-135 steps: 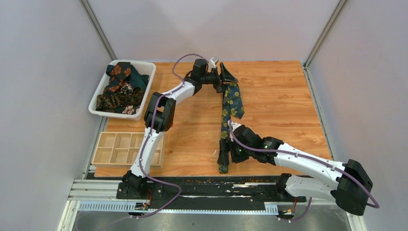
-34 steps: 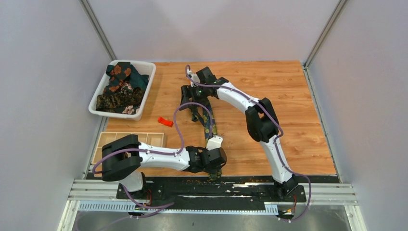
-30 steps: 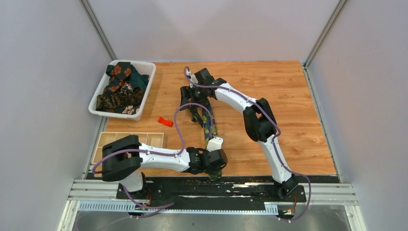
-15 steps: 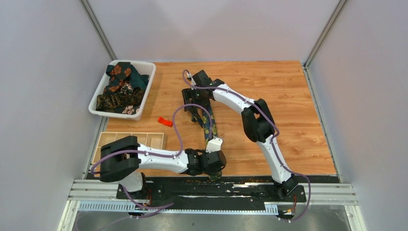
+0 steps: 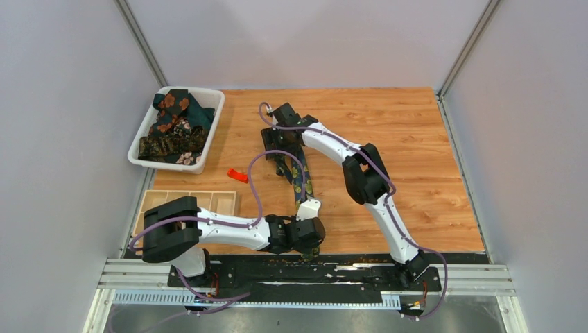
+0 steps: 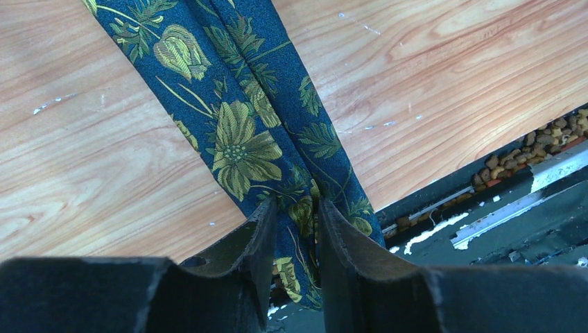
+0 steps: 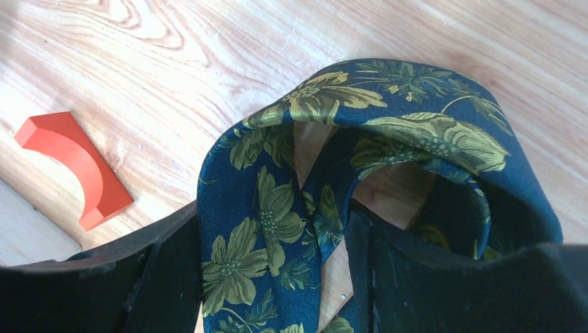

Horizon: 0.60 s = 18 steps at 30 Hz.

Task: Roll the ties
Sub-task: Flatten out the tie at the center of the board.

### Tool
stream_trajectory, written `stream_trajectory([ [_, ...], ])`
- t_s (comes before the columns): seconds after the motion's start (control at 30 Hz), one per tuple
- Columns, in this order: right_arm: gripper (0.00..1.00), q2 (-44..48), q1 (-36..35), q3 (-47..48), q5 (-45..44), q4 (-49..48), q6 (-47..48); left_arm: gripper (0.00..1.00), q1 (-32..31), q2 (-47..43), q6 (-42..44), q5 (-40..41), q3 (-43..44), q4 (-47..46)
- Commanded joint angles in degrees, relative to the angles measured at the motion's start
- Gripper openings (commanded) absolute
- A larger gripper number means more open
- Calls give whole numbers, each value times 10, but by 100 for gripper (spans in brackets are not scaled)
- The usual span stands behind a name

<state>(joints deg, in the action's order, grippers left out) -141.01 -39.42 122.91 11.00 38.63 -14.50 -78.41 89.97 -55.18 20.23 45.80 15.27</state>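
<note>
One navy tie (image 5: 299,182) with yellow-green flowers lies on the wooden table, running from the far middle down to the near edge. My left gripper (image 5: 309,244) is at the tie's near end. In the left wrist view it (image 6: 295,216) is partly open at the narrow fabric (image 6: 239,135) at the table's edge. My right gripper (image 5: 277,147) is at the tie's far end. In the right wrist view its jaws (image 7: 270,274) stand apart. The wide part of the tie (image 7: 256,229) runs between them and loops over the right finger (image 7: 378,270).
A white tray (image 5: 210,98) at the far left holds other dark floral ties (image 5: 173,123). A small red plastic piece (image 5: 238,175) (image 7: 73,163) lies left of the navy tie. A wooden compartment box (image 5: 182,202) sits near left. Brown crumbs (image 6: 534,142) line the black rail.
My right arm has moved from the tie's near end to its far end, and its jaws have narrowed slightly. The left gripper has moved from the far end to the near end and partly closed.
</note>
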Motion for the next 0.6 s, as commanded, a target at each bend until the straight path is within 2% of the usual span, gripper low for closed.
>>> stream_trajectory([
  [0.0,61,-29,-8,32,-4,-10,-4,36,-7,18,6,-13,-29,38],
  [0.2,28,-50,-8,61,27,-24,-15,36,-7,12,6,-6,-38,35],
  [0.37,4,-16,2,58,56,-63,-36,36,-6,11,12,4,-35,41],
  [0.4,0,-5,7,54,63,-73,-42,36,-7,12,13,6,-35,43],
  [0.57,0,69,44,20,85,-120,-76,36,-7,15,22,15,-24,56],
])
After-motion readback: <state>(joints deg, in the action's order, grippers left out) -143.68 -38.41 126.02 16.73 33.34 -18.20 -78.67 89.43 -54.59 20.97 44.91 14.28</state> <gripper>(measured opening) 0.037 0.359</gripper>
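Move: The right hand straddles the tie's far, folded part: the strip to be pinched lies between its open fingertips, about 1 cm to the left and 1 cm below. The tie's loop bulges roughly 6 cm ahead and 3 cm to the right; the red piece lies some 7 cm back and 11 cm to the left, and the wooden tray about 20 cm back and 25 cm left. From the left hand, that far part is about 32 cm ahead and 12 cm to the left. The right hand shuts its wide-open fingers on the tie's far part while sliding some 2.5 cm to the left and a little forward, dipping slightly towards the board and then, once closed, starting to rise by about 1.5 cm with a slight roll that lifts its left side, so that the fingertips now pinch the cloth. The left hand stays where it is at the board's near edge and keeps its hold on the tie's near end. ##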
